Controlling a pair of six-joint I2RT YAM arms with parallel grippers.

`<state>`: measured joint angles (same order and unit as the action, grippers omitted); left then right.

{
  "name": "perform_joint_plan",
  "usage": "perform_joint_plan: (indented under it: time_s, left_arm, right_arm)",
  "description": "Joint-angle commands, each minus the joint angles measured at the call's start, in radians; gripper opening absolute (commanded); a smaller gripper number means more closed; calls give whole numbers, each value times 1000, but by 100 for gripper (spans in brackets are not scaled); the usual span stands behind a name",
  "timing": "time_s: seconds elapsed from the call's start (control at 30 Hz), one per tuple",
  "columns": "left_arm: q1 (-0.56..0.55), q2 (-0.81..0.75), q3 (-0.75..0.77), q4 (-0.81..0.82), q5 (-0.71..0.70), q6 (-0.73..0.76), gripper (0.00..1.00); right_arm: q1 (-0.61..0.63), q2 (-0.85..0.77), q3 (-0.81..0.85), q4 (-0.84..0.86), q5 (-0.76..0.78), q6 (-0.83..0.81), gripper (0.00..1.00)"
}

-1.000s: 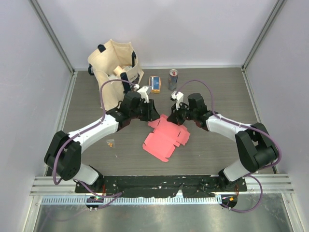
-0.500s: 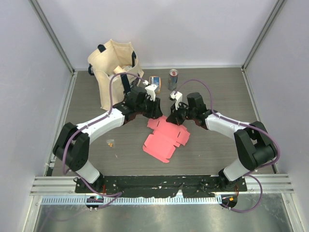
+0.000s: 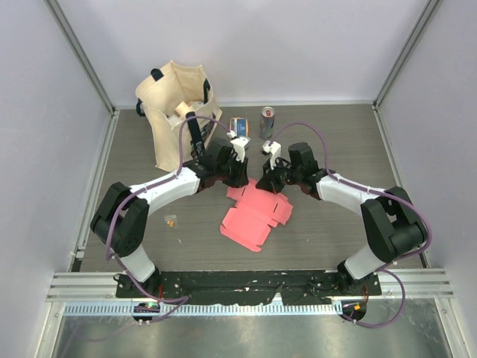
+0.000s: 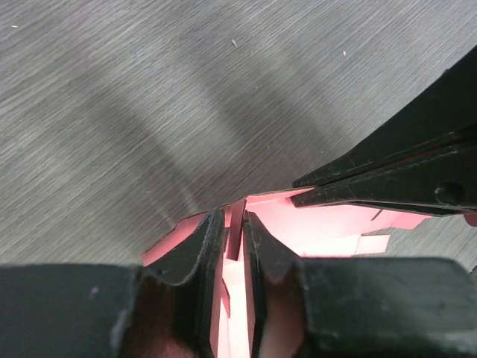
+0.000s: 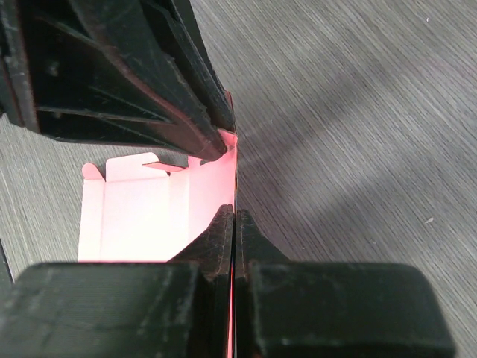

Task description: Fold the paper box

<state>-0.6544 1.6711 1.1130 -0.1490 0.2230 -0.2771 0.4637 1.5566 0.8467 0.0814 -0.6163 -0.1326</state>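
Note:
The paper box (image 3: 252, 218) lies unfolded and flat, a pinkish-red card sheet in the middle of the table. Both grippers meet at its far edge. My left gripper (image 3: 240, 180) stands open by a narrow gap, and an upright flap (image 4: 236, 227) of the box rises between its fingers (image 4: 200, 246). The right gripper (image 3: 270, 183) is shut on the box's far edge, and in the right wrist view the thin card (image 5: 149, 216) runs between its closed fingertips (image 5: 223, 227). The left gripper's black body (image 5: 112, 74) hangs just beyond the card there.
A beige tote bag (image 3: 175, 112) stands at the back left. Next to it are an orange-and-blue packet (image 3: 238, 128) and a small can (image 3: 267, 121). A tiny orange scrap (image 3: 171, 220) lies near the left arm. Frame posts and walls enclose the table.
The left arm has come down at the box's far edge, and its jaws have narrowed around the raised flap. The right gripper has stayed shut on the card edge.

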Motion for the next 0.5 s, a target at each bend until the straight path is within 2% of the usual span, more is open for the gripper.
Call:
perform_joint_plan:
  time_s: [0.0, 0.07, 0.1, 0.13, 0.17, 0.2, 0.23, 0.27, 0.3, 0.4, 0.43, 0.47]
  left_arm:
    - [-7, 10, 50, 9, -17, 21, 16]
    - [-14, 6, 44, 6, -59, 30, 8]
    - [-24, -7, 38, 12, -80, 35, 6]
    - [-28, -16, 24, 20, -140, 39, 5]
    - [-34, -25, 16, 29, -171, 41, 3]
    - [-42, -45, 5, 51, -195, 39, 1]
    - [-44, -54, -13, 63, -215, 35, 0]
    - [-45, -60, -25, 78, -259, 26, 0]
    - [-50, -69, -38, 113, -275, 21, 0]
    - [-60, -96, -87, 188, -306, 15, 0]
    - [-65, -108, -102, 201, -321, 13, 0]
    - [-70, -114, -108, 209, -336, 10, 0]
  right_arm:
    - [6, -10, 41, 37, -23, 10, 2]
    - [4, -10, 54, 28, -4, 50, 6]
    - [7, -9, 66, -12, 59, 85, 13]
    - [9, -4, 113, -52, 119, 129, 33]
    - [9, 2, 147, -113, 189, 275, 39]
    - [10, 8, 188, -267, 358, 345, 42]
    - [7, 20, 277, -354, 410, 397, 45]
    - [4, 22, 314, -424, 444, 495, 47]
    - [-2, 20, 346, -522, 455, 522, 48]
    - [-5, -26, 436, -600, 522, 577, 53]
    - [-4, -70, 451, -612, 608, 590, 77]
    - [-2, -88, 459, -621, 669, 609, 78]
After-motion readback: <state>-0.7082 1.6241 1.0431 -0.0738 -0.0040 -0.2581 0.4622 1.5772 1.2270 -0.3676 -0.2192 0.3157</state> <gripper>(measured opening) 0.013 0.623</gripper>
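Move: The left hand's half-open fingers already straddle the paper box's far-left corner, its middle right at the finger pads and perhaps 1 cm lower. The right hand still pinches the box's far wall; from it the same corner lies roughly 8 cm to the left, about level front to back. The box's far-right corner is some 4 cm back and 6 cm right of the right hand; the can stands about 20 cm straight ahead of it, its middle slightly higher. Shut the left gripper on the paper box's far-left corner and keep that pinch, easing about a centimetre left and slightly forward. As it closes, open the right fingers, let go of the far wall and take that hand up about 6 cm and forward about 5, a little right too, swinging the wrist some 30 degrees clockwise. ##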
